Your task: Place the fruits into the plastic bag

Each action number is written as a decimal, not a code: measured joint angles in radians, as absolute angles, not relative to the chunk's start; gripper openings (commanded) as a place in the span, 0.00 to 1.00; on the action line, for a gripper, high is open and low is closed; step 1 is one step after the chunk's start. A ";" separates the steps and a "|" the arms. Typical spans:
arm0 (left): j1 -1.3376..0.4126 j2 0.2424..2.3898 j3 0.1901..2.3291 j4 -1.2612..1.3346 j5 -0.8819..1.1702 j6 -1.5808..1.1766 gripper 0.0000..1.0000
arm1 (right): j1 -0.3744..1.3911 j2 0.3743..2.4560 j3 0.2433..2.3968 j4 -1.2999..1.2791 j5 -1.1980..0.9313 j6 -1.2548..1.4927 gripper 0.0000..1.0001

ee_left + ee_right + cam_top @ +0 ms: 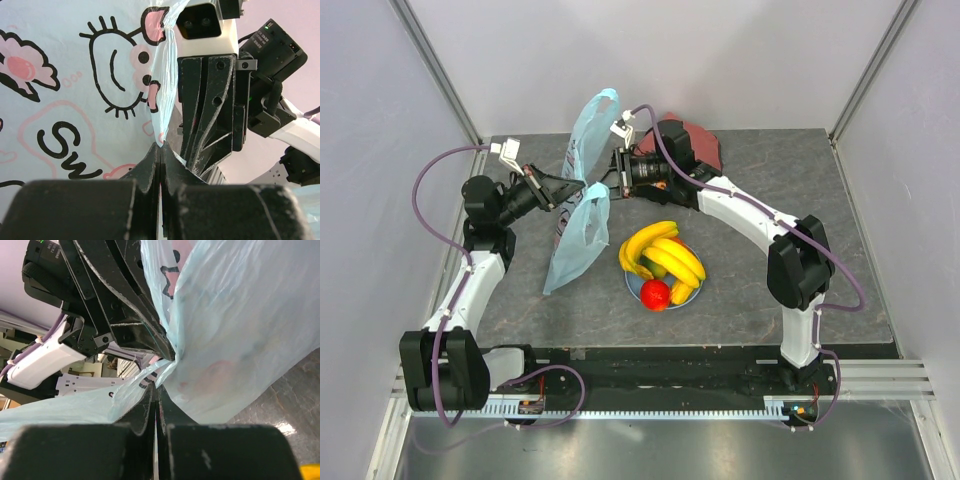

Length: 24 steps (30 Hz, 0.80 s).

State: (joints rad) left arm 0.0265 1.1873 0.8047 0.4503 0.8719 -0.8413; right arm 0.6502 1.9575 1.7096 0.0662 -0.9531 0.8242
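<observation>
The plastic bag (578, 235), thin light-blue film printed with a cartoon face, hangs above the table between my two arms. My left gripper (580, 184) is shut on its film, which is pinched at the closed tips of that gripper (161, 147). My right gripper (605, 180) faces it from the other side. It (159, 390) is also shut, and a fold of the bag (240, 330) runs into its tips. The fruits lie apart from both grippers: yellow bananas (665, 252), a red round fruit (655, 294) and a yellow oblong one (682, 292).
The fruits rest on a round light-blue plate (697, 288) in the middle of the dark table. A folded dark-red cloth (700, 145) lies at the back behind the right arm. White walls with metal posts close in the table.
</observation>
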 measured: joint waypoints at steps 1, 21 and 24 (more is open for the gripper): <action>0.027 1.187 0.805 0.450 0.872 -0.841 0.10 | 0.646 1.958 1.709 0.072 -0.953 0.825 0.00; 0.034 1.186 0.873 0.231 0.880 -0.791 0.71 | 0.542 1.895 1.571 -0.022 -0.814 0.651 0.00; -0.036 1.195 0.919 0.160 0.849 -0.744 0.77 | 0.545 1.895 1.571 -0.036 -0.813 0.635 0.00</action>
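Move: Between both sets of closed fingertips is the rim of the plastic bag, pinched right at each hand point, with the rest hanging below. The fruit bowl lies about 19 cm to the right of the left hand, 9 cm back and 26 cm below. From the right hand the bowl is roughly 16 cm right, 6 cm back and 26 cm below, and the red backpack some 18 cm right, 24 cm ahead and 28 cm below. Keeping its fingers shut on the bag's rim, the right hand pulls away from the left gripper, about 5 cm each forward and to the right while sinking some 5 cm, and turns roughly 10 degrees clockwise. Almost in place, the left hand opens its fingers wide and lets go of the rim, easing a couple of centimetres right at the end. ##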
